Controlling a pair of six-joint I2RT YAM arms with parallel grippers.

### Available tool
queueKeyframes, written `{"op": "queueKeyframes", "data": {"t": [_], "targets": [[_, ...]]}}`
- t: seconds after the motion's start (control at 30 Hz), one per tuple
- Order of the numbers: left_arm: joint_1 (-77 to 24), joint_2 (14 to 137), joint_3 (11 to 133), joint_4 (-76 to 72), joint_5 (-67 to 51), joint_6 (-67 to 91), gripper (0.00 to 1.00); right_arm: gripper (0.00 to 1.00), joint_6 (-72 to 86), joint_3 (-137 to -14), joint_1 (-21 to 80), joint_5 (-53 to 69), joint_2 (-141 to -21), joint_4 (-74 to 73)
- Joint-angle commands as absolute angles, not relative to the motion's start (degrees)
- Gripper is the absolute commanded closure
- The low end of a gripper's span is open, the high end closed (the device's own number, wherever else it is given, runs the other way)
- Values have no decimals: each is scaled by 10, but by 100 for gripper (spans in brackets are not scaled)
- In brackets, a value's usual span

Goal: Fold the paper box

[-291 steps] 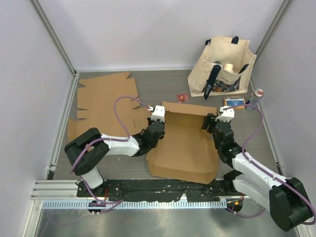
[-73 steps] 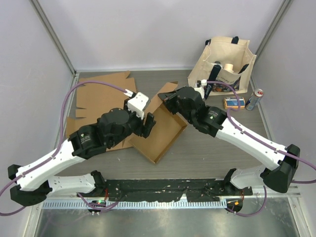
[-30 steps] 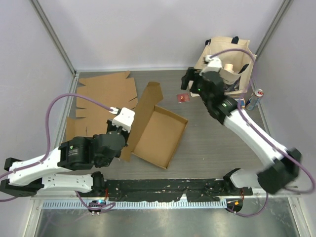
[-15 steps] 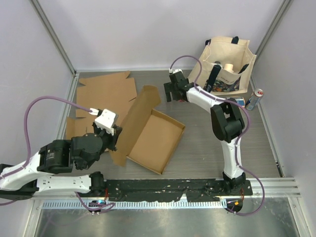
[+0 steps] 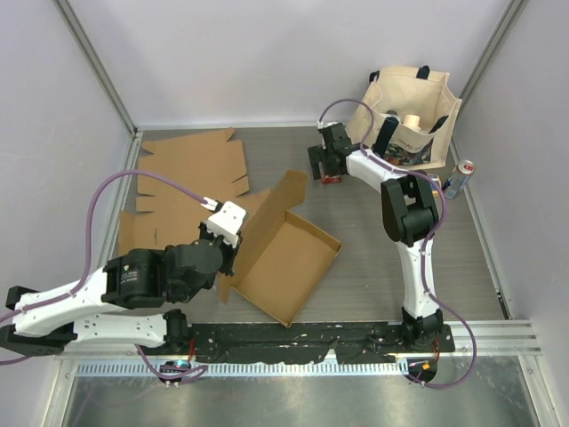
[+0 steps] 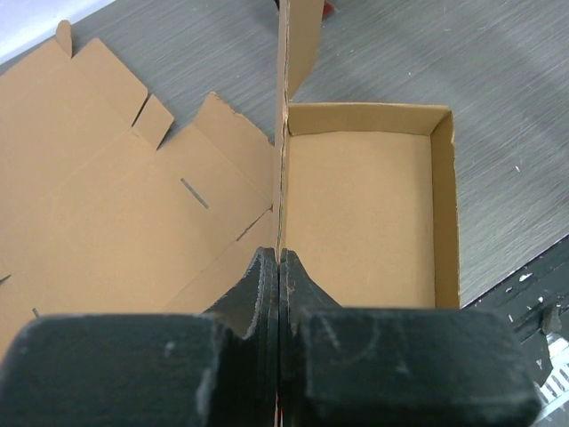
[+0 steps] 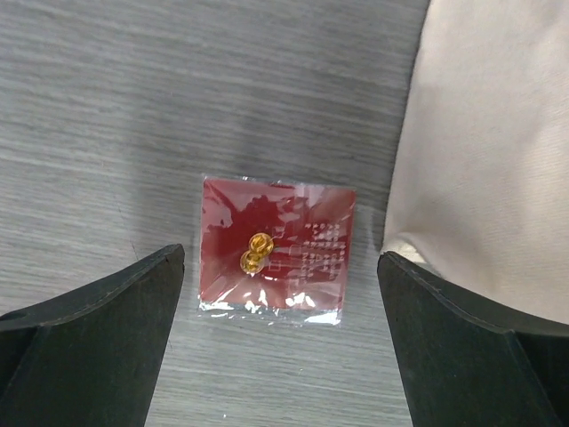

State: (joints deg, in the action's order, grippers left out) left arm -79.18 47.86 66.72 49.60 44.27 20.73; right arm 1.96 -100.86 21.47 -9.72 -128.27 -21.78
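Observation:
The paper box point(image 5: 293, 262) is a brown cardboard tray lying on the table, with its long lid flap point(image 5: 267, 222) standing up along the left side. My left gripper point(image 5: 233, 252) is shut on that flap's thin edge point(image 6: 281, 213). In the left wrist view the tray's inside point(image 6: 360, 222) lies just right of the pinched flap. My right gripper point(image 5: 326, 165) is away from the box at the back. It hangs open over a small red packet point(image 7: 277, 249), one finger point(image 7: 98, 338) on each side and nothing held.
A flat cardboard sheet point(image 5: 182, 173) lies at the back left, beside the box. A cream tote bag point(image 5: 404, 124) stands at the back right, its cloth point(image 7: 489, 151) close to my right gripper. A drinks can point(image 5: 460, 178) stands by the right wall.
My right gripper has moved from the flap's top end back left to over the red packet, and its jaws have spread wider. My left gripper still pinches the flap; the box has moved and turned a lot.

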Motion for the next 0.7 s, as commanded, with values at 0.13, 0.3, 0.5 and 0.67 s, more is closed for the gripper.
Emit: {"op": "queueKeyframes", "data": {"t": [0.13,0.3,0.5,0.67], "targets": [[-794,494,680,452,448,232,100,4,13,-996,223,-60,-1289,-206],[-794,495,686,451,446,232,100,5,15,-980,223,-74,-1294,-207],[-794,497,689,454,458,236,100,15,19,-969,223,-91,-1302,-211],[-794,509,694,461,474,241,100,45,31,-957,222,-72,-1297,-211]]}}
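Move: The red packet lies right under the open right fingers, about 3 cm below the hand and roughly 1 cm ahead. From that same hand, the tote bag stands some 20 cm to the right and 8 cm farther out, and the paper box's tray is about 28 cm back and 13 cm left. From the left hand, which holds the box's raised panel, the packet is some 38 cm ahead, 25 cm right and 29 cm below. The right hand sinks about 2 cm onto the red packet while easing roughly 1.5 cm left and 1 cm back, then slows almost to a stop and draws its wide-open fingers in by about a third, one tip at the packet's left edge and the other over its right part. The left hand keeps its pinch on the paper box's raised panel, shifting only about 1 cm to the right and then holding still. ##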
